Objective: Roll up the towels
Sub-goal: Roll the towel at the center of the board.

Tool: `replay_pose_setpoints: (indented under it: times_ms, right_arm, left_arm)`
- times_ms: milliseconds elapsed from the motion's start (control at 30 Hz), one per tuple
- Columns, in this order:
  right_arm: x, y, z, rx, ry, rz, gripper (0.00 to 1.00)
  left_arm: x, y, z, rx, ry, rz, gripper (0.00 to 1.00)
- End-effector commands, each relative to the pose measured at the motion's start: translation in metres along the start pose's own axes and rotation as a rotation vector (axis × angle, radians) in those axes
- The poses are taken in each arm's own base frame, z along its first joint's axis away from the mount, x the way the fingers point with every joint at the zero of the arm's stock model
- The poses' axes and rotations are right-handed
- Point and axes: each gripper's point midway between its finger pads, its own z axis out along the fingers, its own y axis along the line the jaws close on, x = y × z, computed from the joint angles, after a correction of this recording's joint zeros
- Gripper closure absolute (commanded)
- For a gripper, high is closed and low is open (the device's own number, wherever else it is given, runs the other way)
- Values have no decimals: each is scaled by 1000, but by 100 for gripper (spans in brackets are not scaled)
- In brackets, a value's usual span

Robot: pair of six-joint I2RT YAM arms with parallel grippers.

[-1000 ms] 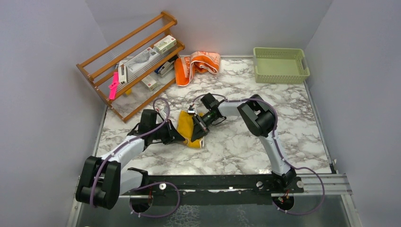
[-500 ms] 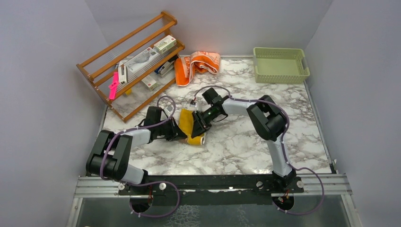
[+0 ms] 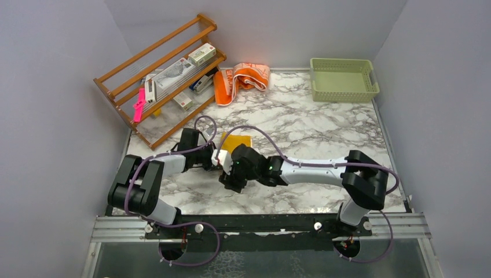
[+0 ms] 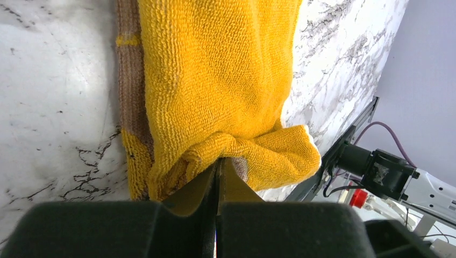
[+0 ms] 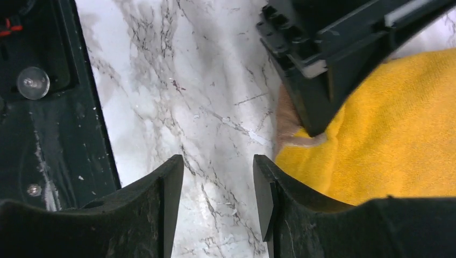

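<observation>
The mustard-yellow towel (image 3: 238, 141) lies mid-table, largely covered by both arms. Close up, the yellow towel (image 4: 215, 80) stretches away from my left gripper (image 4: 219, 163), which is shut on a bunched fold at its near end. From above, the left gripper (image 3: 217, 157) sits at the towel's near-left side. My right gripper (image 3: 230, 179) hovers open over bare marble just in front of the towel. In its wrist view the right gripper (image 5: 218, 169) holds nothing and the yellow towel (image 5: 398, 140) lies to the right. The orange printed towel (image 3: 240, 80) lies crumpled at the back.
A wooden rack (image 3: 162, 72) with boxes leans at the back left. A pale green basket (image 3: 343, 79) stands at the back right. The black mounting rail (image 3: 260, 223) runs along the near edge, close to the right gripper.
The right gripper has opened, let go of the yellow towel and swung toward the near edge. The left gripper, still shut on the towel, has shifted it toward the back.
</observation>
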Motion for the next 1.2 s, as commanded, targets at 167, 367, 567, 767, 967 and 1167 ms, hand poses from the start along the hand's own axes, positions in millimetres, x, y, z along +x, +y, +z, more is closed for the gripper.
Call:
replay_pose_setpoints:
  times_ms: [167,367,567,767,967,1167]
  right_arm:
    - [15,-41,18,317,47,-238,46]
    - [35,-56,30,386,121,-270,49]
    - [60,-58,37,391,189,-248,73]
    - [89,-50,49,320,289,-132,99]
    - [68,-13,37,-21,221,126,99]
    - [53,12,16,-312,238,314,99]
  left_arm:
    - [5,41,7,-164,2,3,100]
    - [6,40,9,-153,12,1,100]
    - [6,39,9,-145,15,-3,100]
    - [1,30,3,-114,8,-15,100]
    - [-29,4,-26,-31,-87,-6,100]
    - [-51,-30,-63,-16,-176,106,93]
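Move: The towel's near rolled edge lies about 5 cm ahead of my open right hand, some 6 cm lower and level side to side; the towel's middle is about 9 cm ahead and 1 cm left. My left fingertips rest on its left side. From my left hand that near edge is about 2 cm back and 5 cm right, the towel's middle 3 cm ahead and 4 cm right. The orange towel lies some 37 cm ahead of my right hand. I keep my shut left fingertips pressed on the towel's left side while my right hand swoops about 5 cm forward and 5 cm down onto the near rolled edge and closes to pinch it. Then my right wrist rolls forward some 25 degrees, rising slightly, as my left fingers, still shut, lift off upwards, to the left and a little forward. ##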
